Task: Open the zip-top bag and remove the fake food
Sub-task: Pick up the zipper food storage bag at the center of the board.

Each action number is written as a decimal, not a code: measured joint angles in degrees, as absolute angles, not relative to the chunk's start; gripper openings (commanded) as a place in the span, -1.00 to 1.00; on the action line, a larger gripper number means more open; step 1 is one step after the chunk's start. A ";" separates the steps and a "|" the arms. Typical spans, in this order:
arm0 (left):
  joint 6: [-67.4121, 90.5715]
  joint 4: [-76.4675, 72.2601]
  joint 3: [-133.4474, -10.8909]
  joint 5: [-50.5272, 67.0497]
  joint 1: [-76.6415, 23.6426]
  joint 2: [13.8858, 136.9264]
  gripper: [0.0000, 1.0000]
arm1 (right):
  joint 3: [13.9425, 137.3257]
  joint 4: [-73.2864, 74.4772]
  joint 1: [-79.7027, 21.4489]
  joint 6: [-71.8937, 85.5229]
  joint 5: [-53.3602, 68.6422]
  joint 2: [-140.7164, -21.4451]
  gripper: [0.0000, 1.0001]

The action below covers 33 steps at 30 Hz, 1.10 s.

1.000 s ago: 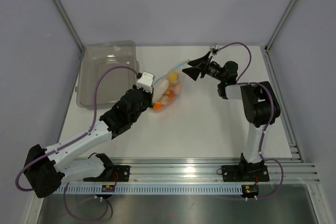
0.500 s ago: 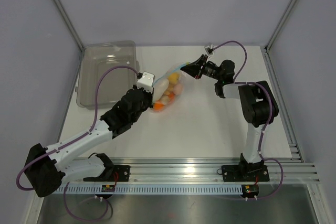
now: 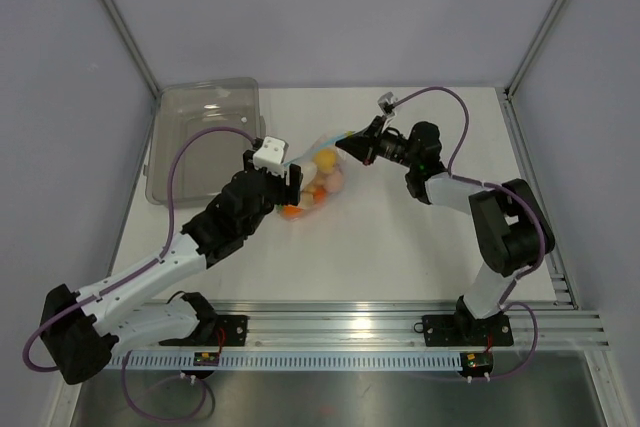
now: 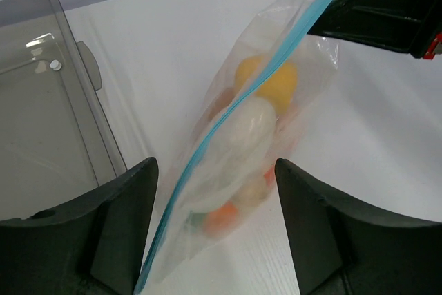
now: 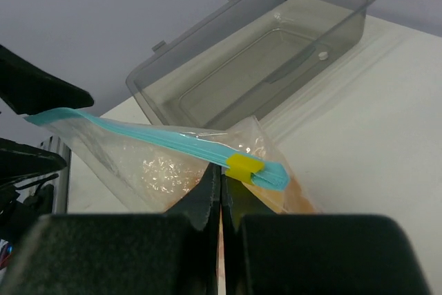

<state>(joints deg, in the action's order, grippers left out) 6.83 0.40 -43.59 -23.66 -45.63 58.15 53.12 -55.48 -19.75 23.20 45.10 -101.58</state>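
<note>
The zip-top bag [image 3: 318,169] is clear, with a light blue strip [image 4: 228,112] and a yellow slider [image 5: 245,165] at its far end. It slants from my left gripper up to my right one. Fake food shows through the film: a yellow piece [image 4: 268,84], a white one [image 4: 245,126] and an orange one [image 4: 221,217]. My right gripper [image 3: 352,139] is shut on the bag's corner just below the slider, its tips [image 5: 221,170] pinching the film. My left gripper [image 4: 214,170] stands open, its fingers either side of the bag's lower end [image 3: 290,183] without squeezing it.
A smoky-grey translucent tray [image 3: 200,137] sits at the table's back left, just left of my left gripper [image 4: 48,122] and behind the bag in the right wrist view [image 5: 262,53]. White table [image 3: 400,237] lies in front of and right of the bag.
My right gripper has moved left to the bag's slider corner and shut on it. My left gripper has opened and let go of the bag's near end.
</note>
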 measured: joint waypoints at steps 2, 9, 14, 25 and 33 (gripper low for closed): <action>6.83 0.34 -43.72 -22.98 -45.63 57.49 0.45 | 52.21 -51.35 -22.37 20.62 42.35 -97.65 -1.00; 6.02 0.16 -43.90 -19.94 -45.76 57.36 0.47 | 46.76 -44.16 -26.52 17.63 35.70 -86.04 -1.00; 4.49 -0.78 -43.90 -17.89 -46.63 57.36 0.48 | 46.57 -36.62 -29.74 16.16 30.50 -82.72 -1.00; 0.56 -2.81 -45.65 -14.81 -49.98 60.34 -0.12 | 45.06 -30.55 -36.16 14.20 23.22 -80.51 -1.00; -0.60 -2.46 -46.04 -15.44 -50.57 62.87 -0.14 | 44.34 -30.65 -36.27 14.83 22.98 -80.40 -1.00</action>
<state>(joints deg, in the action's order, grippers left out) -0.60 -2.46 -46.04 -15.44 -50.57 62.87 44.34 -30.65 -36.27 14.83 22.98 -80.40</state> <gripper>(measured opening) 0.437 0.009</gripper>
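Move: The right hand already pinches the bag at the yellow slider end of the blue zip; the left hand's open jaws lie about 9 cm back and 14 cm left of it. From the left hand the slider is thus roughly 9 cm ahead, 14 cm right and 2 cm lower. The food sags in the bag some 3 cm ahead and 7 cm right of the left hand, 10 cm below; the clear box stands about 18 cm ahead and 20 cm left, 20 cm below. Still pinching the zip beside the slider, the right hand draws the bag back about 9 cm and a little left towards the left hand, rising at first and sinking again, its fingers tipping down some 10 degrees. The left hand slides right along the zip towards the slider and slightly back, turning clockwise, its jaws narrowing around the strip but staying partly open. ##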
